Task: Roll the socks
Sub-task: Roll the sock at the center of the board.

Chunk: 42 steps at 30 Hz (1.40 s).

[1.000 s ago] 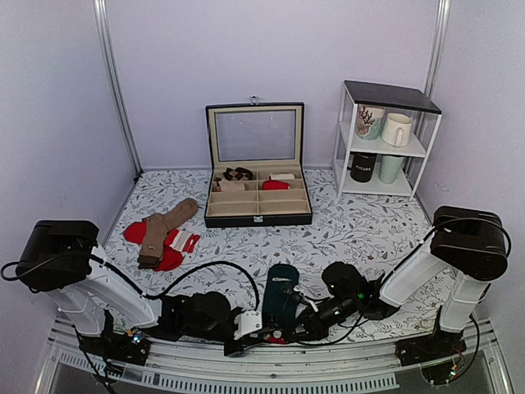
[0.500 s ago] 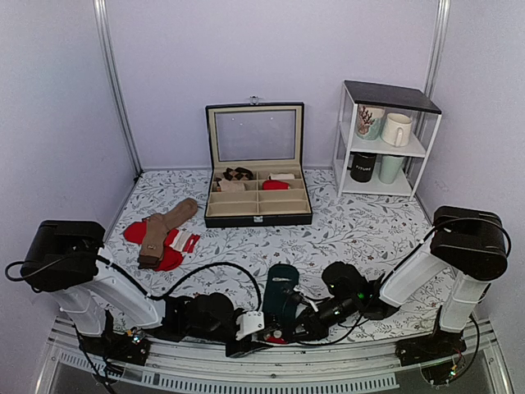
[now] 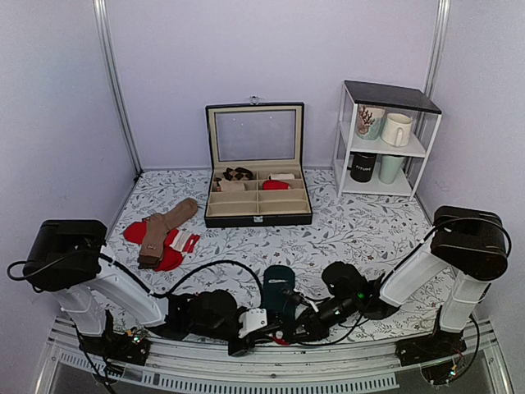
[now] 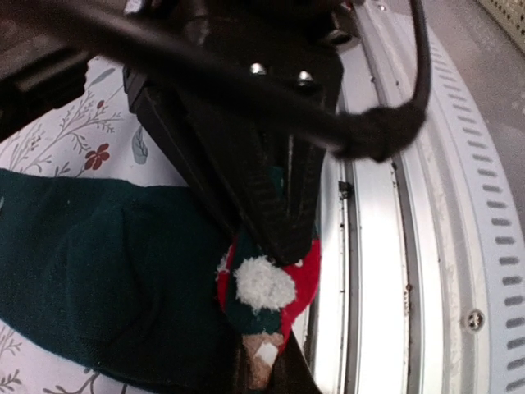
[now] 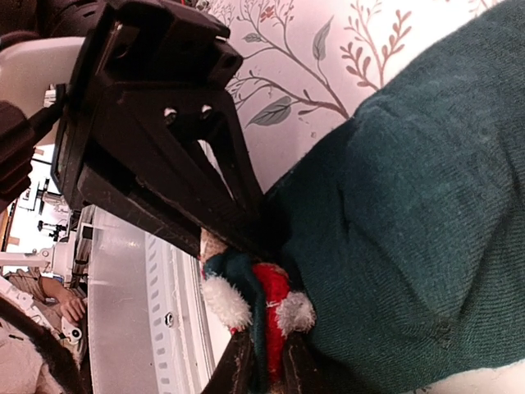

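Observation:
The dark teal socks (image 3: 280,283) lie flat near the table's front edge, between my two arms. Their near end carries red fabric and white fluffy pom-poms (image 4: 264,283) (image 5: 223,300). My left gripper (image 3: 269,330) comes in from the left and is shut on that end (image 4: 264,361). My right gripper (image 3: 287,328) comes in from the right, facing it, and is shut on the same end, with red and teal fabric pinched between its fingers (image 5: 267,361). In each wrist view the other gripper's black fingers press down on the end from above. The teal body (image 4: 98,279) (image 5: 418,197) spreads away over the floral cloth.
A black compartment box (image 3: 257,215) stands open at the back centre. Tan-brown socks (image 3: 164,226) lie over red socks (image 3: 168,258) at the left. A white shelf (image 3: 381,152) with mugs stands at the back right. A metal rail (image 3: 344,369) runs along the front edge, right beside the grippers.
My left gripper opened briefly, then shut on the socks' decorated end, and shifted slightly right. The right gripper kept its grip and barely moved.

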### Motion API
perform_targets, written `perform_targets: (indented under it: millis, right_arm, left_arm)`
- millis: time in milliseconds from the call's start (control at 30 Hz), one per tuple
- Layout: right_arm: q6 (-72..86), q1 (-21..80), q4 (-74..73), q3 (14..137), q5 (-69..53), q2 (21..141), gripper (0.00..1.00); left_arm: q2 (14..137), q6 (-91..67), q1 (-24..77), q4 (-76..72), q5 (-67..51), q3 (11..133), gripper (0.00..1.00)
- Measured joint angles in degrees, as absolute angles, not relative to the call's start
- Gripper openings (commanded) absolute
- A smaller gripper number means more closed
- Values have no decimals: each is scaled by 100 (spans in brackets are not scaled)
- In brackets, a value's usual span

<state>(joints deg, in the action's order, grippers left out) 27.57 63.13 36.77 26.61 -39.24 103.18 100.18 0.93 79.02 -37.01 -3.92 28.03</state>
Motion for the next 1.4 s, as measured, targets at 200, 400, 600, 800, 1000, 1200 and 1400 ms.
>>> perform_targets:
  millis: [200, 400, 600, 800, 1000, 1200, 1400]
  right_arm:
    - [2655, 6337, 3258, 2718, -3662, 9966, 32]
    - [2126, 6388, 2644, 2329, -2189, 8560, 50]
    - [797, 6949, 3417, 1431, -1129, 7113, 53]
    - [-180, 7496, 3651, 1542, -537, 7771, 53]
    - [-508, 7793, 3651, 1758, -329, 8300, 53]
    - [-628, 7881, 3653, 1876, -303, 8409, 52]
    - [-650, 7915, 3649, 1999, -298, 8711, 51]
  left_arm:
    - [10079, -252, 7671, -3778, -851, 2810, 0]
    - [10204, -705, 7332, -4082, -1487, 2714, 0]
    - [10304, -978, 7218, -4230, -1804, 2705, 0]
    - [10372, -1105, 7133, -4300, -2008, 2714, 0]
    - [10429, -1164, 7105, -4364, -2110, 2727, 0]
    - [10433, -1208, 7096, -4370, -2137, 2727, 0]
    - [10475, -1212, 7074, -4412, -2202, 2740, 0]
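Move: Pinching the two ends of the small sock roll, the hands stand close together: its middle lies about 2 cm left of the right hand and some 2 cm right of the left hand, level ahead and barely below both. The flat part of the sock reaches away from it, its middle roughly 11 cm ahead of either hand and 1 cm lower. The metal rail runs about 5 cm behind the roll. Letting go of the roll's right end, the right hand opens to about half and swings up some 8 cm, forward and a little right, then drops back over the roll, still open, its wrist rolled some 50 degrees with the forward side up. The left hand keeps its pinch on the roll's left end and stays nearly in place, rolling about 20 degrees forward side down, towards the flat sock. ##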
